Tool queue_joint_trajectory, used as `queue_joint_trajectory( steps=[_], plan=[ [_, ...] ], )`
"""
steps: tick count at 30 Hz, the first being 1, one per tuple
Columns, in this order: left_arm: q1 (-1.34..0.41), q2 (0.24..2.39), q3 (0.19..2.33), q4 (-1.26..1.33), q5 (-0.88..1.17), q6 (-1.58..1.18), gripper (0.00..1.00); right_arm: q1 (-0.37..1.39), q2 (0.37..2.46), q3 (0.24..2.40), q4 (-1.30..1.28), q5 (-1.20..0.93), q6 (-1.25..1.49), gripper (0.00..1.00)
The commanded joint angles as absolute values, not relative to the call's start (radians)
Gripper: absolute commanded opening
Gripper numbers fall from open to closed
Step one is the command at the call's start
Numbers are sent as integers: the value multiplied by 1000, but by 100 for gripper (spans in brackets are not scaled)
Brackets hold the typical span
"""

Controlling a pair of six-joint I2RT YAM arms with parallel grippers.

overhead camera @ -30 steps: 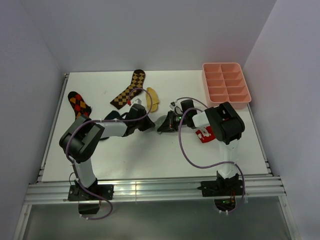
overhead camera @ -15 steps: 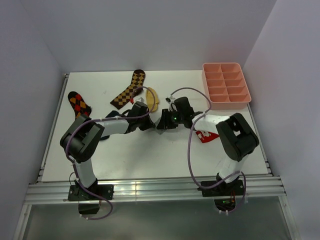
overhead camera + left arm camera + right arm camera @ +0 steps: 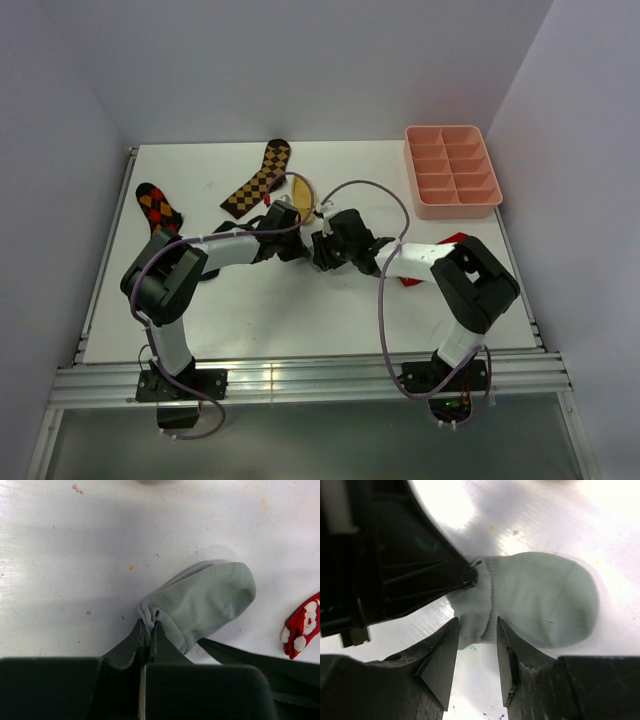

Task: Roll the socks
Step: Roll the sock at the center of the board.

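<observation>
The grey sock (image 3: 210,600) lies flat on the white table, toe away from my left gripper (image 3: 149,627), which is shut on its bunched cuff. In the right wrist view the same grey sock (image 3: 545,600) fills the middle. My right gripper (image 3: 477,630) is open, one finger on each side of the cuff's near edge, and the left gripper (image 3: 472,575) pinches the cuff just beyond. In the top view the left gripper (image 3: 298,247) and the right gripper (image 3: 320,250) meet at mid-table and hide the sock. The mustard yellow sock (image 3: 303,196) lies just behind them. A navy sock lies partly under the left arm.
A red sock with white trim (image 3: 302,627) lies right of the grey one, partly under the right arm (image 3: 420,258). A brown checkered sock (image 3: 258,180) and a red-orange argyle sock (image 3: 158,208) lie at the back left. A pink divided tray (image 3: 409,160) stands at the back right.
The right gripper has opened at the grey sock's cuff. The left gripper has shut on that cuff and stayed in place.
</observation>
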State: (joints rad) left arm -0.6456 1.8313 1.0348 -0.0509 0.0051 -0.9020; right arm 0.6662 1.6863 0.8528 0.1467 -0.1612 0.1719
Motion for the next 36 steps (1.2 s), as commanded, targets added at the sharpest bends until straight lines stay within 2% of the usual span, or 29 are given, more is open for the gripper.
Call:
queue_joint_trajectory(
  steps=[1,15,20,23,26,27,29,30,33,34,36],
  plan=[
    [-653,1842,1071,-89,5,-877,0,713,1672,831,238,-69,89,44],
    [-653,1844,1072,-92,5,-888,0,792,1693,793,330,-2,37,45],
    [-653,1844,1072,-87,11,-897,0,830,1746,836,284,116,32,45],
    [-653,1842,1074,-92,12,-899,0,839,1769,842,272,138,40,40],
    [-653,1836,1068,-86,12,-902,0,839,1772,848,244,147,55,23],
    [-653,1827,1063,-81,12,-902,0,839,1773,851,236,158,64,13],
    [-653,1815,1043,-55,12,-913,5,838,1772,861,206,150,74,3],
    [-652,1803,1029,-42,5,-917,13,833,1775,871,193,123,89,0],
    [-650,1763,1005,-22,5,-930,27,810,1770,882,155,45,129,0],
    [-649,1752,987,-9,-26,-939,36,784,1769,888,147,-21,141,0],
    [-641,1721,968,-9,-37,-953,45,735,1770,893,124,-98,182,0]
  ],
)
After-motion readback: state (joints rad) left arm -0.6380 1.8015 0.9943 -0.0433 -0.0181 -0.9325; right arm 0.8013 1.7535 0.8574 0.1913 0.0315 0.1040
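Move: The left hand still pinches the grey sock's cuff; the sock's middle lies about 4 cm to its right and 2 cm ahead. The open right hand is just short of that cuff, which is some 2 cm to its left, 1 cm back and 2 cm lower. The yellow sock is about 14 cm ahead of the left hand, the dark green sock some 22 cm to its left and 2 cm ahead. The red sock lies 28 cm right of the right hand, 2 cm ahead. The right hand, fingers open, slips back and to its left by about 2 cm, then eases a little forward while sinking, ending some 2 cm lower as its wrist tilts roughly 15 degrees so the fingers swing more forward, and shuts to pinch the grey sock's cuff on its near side beside the left fingertips. The left hand keeps its pinch almost without moving until the right has closed, then opens its fingers, lets go of the cuff and begins to ease left by about 1 cm. ##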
